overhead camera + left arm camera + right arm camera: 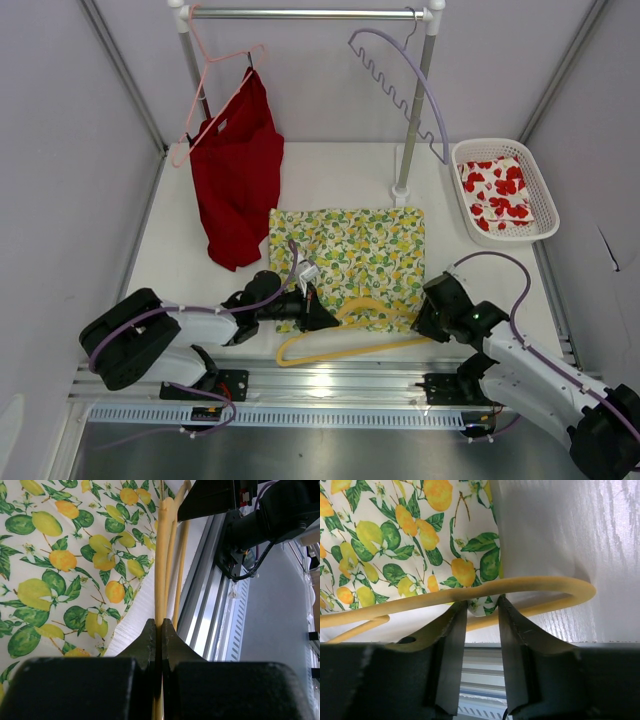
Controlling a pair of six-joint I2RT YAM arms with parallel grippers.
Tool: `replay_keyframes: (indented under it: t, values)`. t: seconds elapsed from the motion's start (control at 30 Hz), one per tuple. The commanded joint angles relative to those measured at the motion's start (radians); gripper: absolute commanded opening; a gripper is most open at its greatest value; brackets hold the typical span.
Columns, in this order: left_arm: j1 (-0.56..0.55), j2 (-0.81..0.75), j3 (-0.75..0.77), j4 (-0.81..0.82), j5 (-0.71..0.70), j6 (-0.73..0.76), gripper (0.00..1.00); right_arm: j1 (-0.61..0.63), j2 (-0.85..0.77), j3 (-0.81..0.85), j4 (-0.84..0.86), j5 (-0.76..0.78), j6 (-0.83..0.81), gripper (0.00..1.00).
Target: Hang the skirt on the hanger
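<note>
The lemon-print skirt (pixel 350 255) lies flat on the table, and the yellow hanger (pixel 345 348) rests along its near edge. My left gripper (pixel 318 312) is shut on the hanger's arm (pixel 164 555), with the skirt (pixel 65 565) behind it. At the skirt's near right corner my right gripper (pixel 420 318) stands with its jaws apart. In the right wrist view the right gripper (pixel 482 607) has the skirt's corner (pixel 487 607) between its tips, just under the hanger's curved end (pixel 520 587).
A red garment (pixel 238 185) hangs from a pink hanger (pixel 215 80) on the rack rail (pixel 310 14), beside a lavender wavy hanger (pixel 400 80). The rack post (pixel 415 110) stands behind the skirt. At the right, a white basket (pixel 545 200) holds red-flowered cloth (pixel 497 195).
</note>
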Motion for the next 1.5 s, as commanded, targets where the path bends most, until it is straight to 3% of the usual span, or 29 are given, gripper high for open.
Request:
replay_keyframes:
  t: [0.0,0.07,0.27,0.7,1.13,1.47]
  values:
    - [0.010,0.018,0.005,0.006,-0.012,0.049,0.00,0.005,-0.017,0.071,-0.026,0.053,-0.008,0.32]
    - [0.020,0.026,0.004,0.008,-0.012,0.052,0.00,0.005,-0.018,0.095,-0.063,0.070,-0.020,0.22]
    - [0.059,0.049,-0.005,0.037,0.005,0.061,0.00,-0.016,-0.029,0.192,-0.132,0.070,-0.045,0.12]
    - [0.109,0.104,-0.007,0.067,0.004,0.083,0.00,-0.082,-0.043,0.283,-0.216,0.053,-0.088,0.10]
    - [0.132,0.109,0.016,0.021,-0.024,0.120,0.00,-0.286,0.035,0.399,-0.202,-0.071,-0.191,0.08]
    - [0.139,0.116,0.013,0.024,-0.032,0.129,0.00,-0.383,0.072,0.343,-0.172,-0.103,-0.234,0.08]
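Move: Between the right hand's parted fingers, within about 1 cm, is the skirt's near right corner. The yellow hanger's right end lies some 5 cm to the right, 1 cm ahead and 1 cm above; the skirt's middle lies about 15 cm ahead and 19 cm to the left, level with the hand. From the left hand, holding the hanger near its neck, that corner is about 21 cm right, 2 cm back and 5 cm below. Pinching the skirt's near right corner inside the hanger's right end, the right hand closes and draws it up about 9 cm, also forward some 5 cm and, later, 4 cm to the right. Meanwhile the left hand keeps its shut grip on the hanger and carries it forward about 4 cm over the skirt, slightly left and down. ##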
